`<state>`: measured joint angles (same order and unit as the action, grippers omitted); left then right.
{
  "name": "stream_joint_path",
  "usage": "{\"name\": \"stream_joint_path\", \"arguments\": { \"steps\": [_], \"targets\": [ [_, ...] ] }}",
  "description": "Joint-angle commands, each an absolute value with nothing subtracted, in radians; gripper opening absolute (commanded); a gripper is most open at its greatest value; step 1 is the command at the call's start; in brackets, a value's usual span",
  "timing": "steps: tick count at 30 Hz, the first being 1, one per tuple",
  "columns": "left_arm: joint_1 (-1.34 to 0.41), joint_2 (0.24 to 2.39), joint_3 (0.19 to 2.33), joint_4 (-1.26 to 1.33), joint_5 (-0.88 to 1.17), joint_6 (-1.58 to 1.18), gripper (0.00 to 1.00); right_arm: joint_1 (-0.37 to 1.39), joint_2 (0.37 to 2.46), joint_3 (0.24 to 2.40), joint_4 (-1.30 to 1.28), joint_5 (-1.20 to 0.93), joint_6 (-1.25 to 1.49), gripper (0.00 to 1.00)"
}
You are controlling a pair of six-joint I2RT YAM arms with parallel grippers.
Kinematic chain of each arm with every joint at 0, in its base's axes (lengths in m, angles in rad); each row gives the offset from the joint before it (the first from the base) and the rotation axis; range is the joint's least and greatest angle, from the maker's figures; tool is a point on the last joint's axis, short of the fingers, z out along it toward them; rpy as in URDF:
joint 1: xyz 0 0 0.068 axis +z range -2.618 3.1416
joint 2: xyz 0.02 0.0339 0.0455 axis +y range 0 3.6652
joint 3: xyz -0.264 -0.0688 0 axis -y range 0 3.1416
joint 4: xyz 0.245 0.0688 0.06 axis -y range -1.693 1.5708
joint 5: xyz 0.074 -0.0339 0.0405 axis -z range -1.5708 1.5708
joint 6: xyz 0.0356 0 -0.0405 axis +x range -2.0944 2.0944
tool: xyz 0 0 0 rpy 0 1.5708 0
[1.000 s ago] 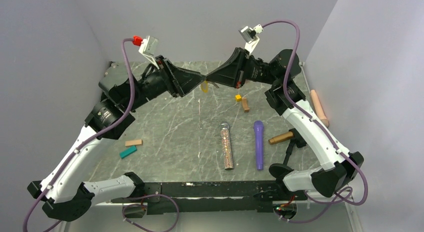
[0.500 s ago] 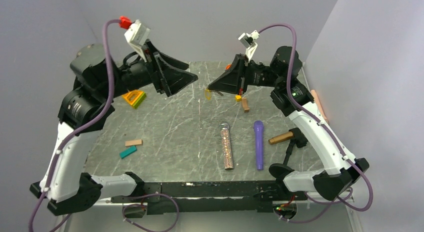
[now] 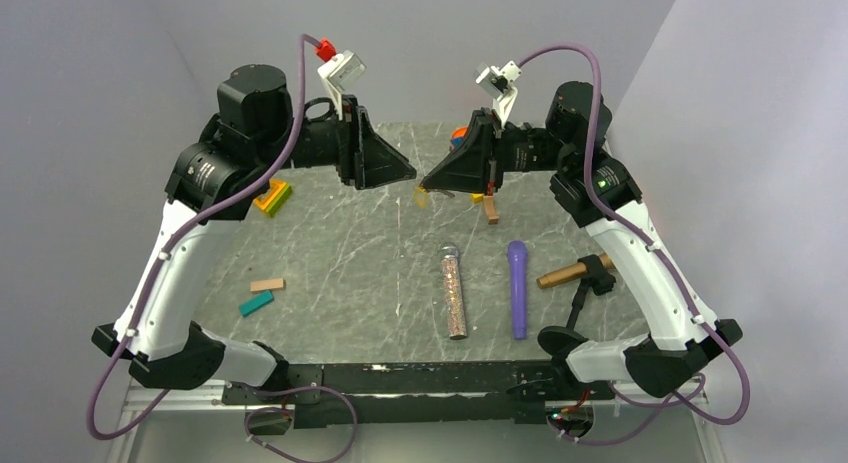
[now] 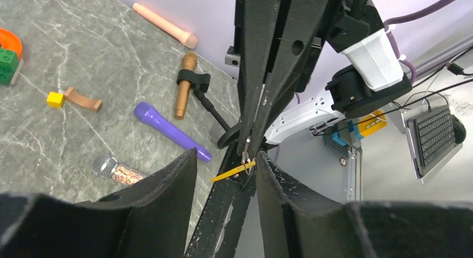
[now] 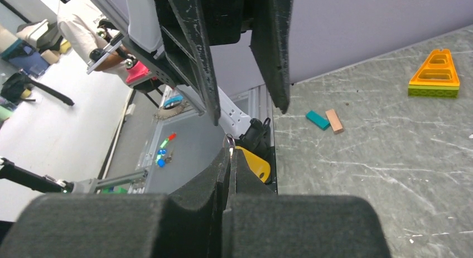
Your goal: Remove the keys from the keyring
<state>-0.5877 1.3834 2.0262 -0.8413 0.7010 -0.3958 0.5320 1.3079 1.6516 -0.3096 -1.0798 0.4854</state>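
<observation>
My right gripper [image 3: 427, 186] is shut on a thin metal keyring [image 5: 229, 140], held high over the back of the table. A small flat yellow key [image 3: 421, 196] hangs from the ring; it also shows in the right wrist view [image 5: 255, 164] and the left wrist view [image 4: 234, 171]. My left gripper [image 3: 411, 173] is open and empty, and faces the right gripper tip to tip. In the left wrist view the key and the keyring [image 4: 245, 155] lie between my left fingers [image 4: 181, 169], close to the right one, with no visible contact.
On the table lie a purple microphone [image 3: 517, 288], a glitter microphone [image 3: 454, 291], a gold microphone on a black stand [image 3: 563, 275], a brown piece [image 3: 491, 211], a small yellow cube [image 4: 54, 99], an orange-yellow triangular frame [image 3: 268, 196], and teal [image 3: 256, 302] and tan [image 3: 267, 284] blocks.
My left gripper drew back to the left from the right gripper, then came back to it, open. My right gripper stayed shut on the keyring and sank a little.
</observation>
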Motion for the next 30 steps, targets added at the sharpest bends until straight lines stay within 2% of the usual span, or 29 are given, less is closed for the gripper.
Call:
{"name": "stream_joint_path", "arguments": {
  "steps": [1, 10, 18, 22, 26, 30],
  "targets": [
    [-0.586, 1.351, 2.016, -0.788, 0.765, -0.434, 0.46, 0.53, 1.3, 1.678, -0.314, -1.087, 0.457, 0.0],
    [-0.587, 1.353, 1.989, -0.779, 0.785, -0.451, 0.45, 0.532, 1.304, 1.693, -0.321, -1.073, 0.452, 0.0],
    [-0.619, 1.374, 1.973, -0.762, 0.774, -0.46, 0.36, 0.532, 1.304, 1.688, -0.313, -1.068, 0.459, 0.0],
    [-0.634, 1.379, 1.973, -0.762, 0.761, -0.456, 0.24, 0.533, 1.303, 1.683, -0.31, -1.065, 0.461, 0.0],
    [-0.635, 1.381, 1.981, -0.775, 0.738, -0.449, 0.0, 0.531, 1.3, 1.68, -0.313, -1.055, 0.456, 0.0],
    [-0.637, 1.377, 1.993, -0.791, 0.715, -0.44, 0.0, 0.532, 1.297, 1.678, -0.316, -1.039, 0.449, 0.0]
  ]
}}
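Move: Between the right fingertips, the keyring sticks out about 1 cm to the left of the right hand, level with it. The ring lies from the open left hand some 3 cm to the right, 2 cm back and 1 cm lower. The yellow key hangs about 3 cm straight below the ring. The silver key sits about 2 cm to the ring's right and 2 cm under it. Easing back, then to its right and slightly down, about 2.5 cm in all, the left hand brings its half-open fingers to the keyring, tipping some 5 degrees, then shuts them fully so their tips seem to pinch the ring's free edge, close against the right fingertips. The right hand keeps its grip and stays nearly in place. ##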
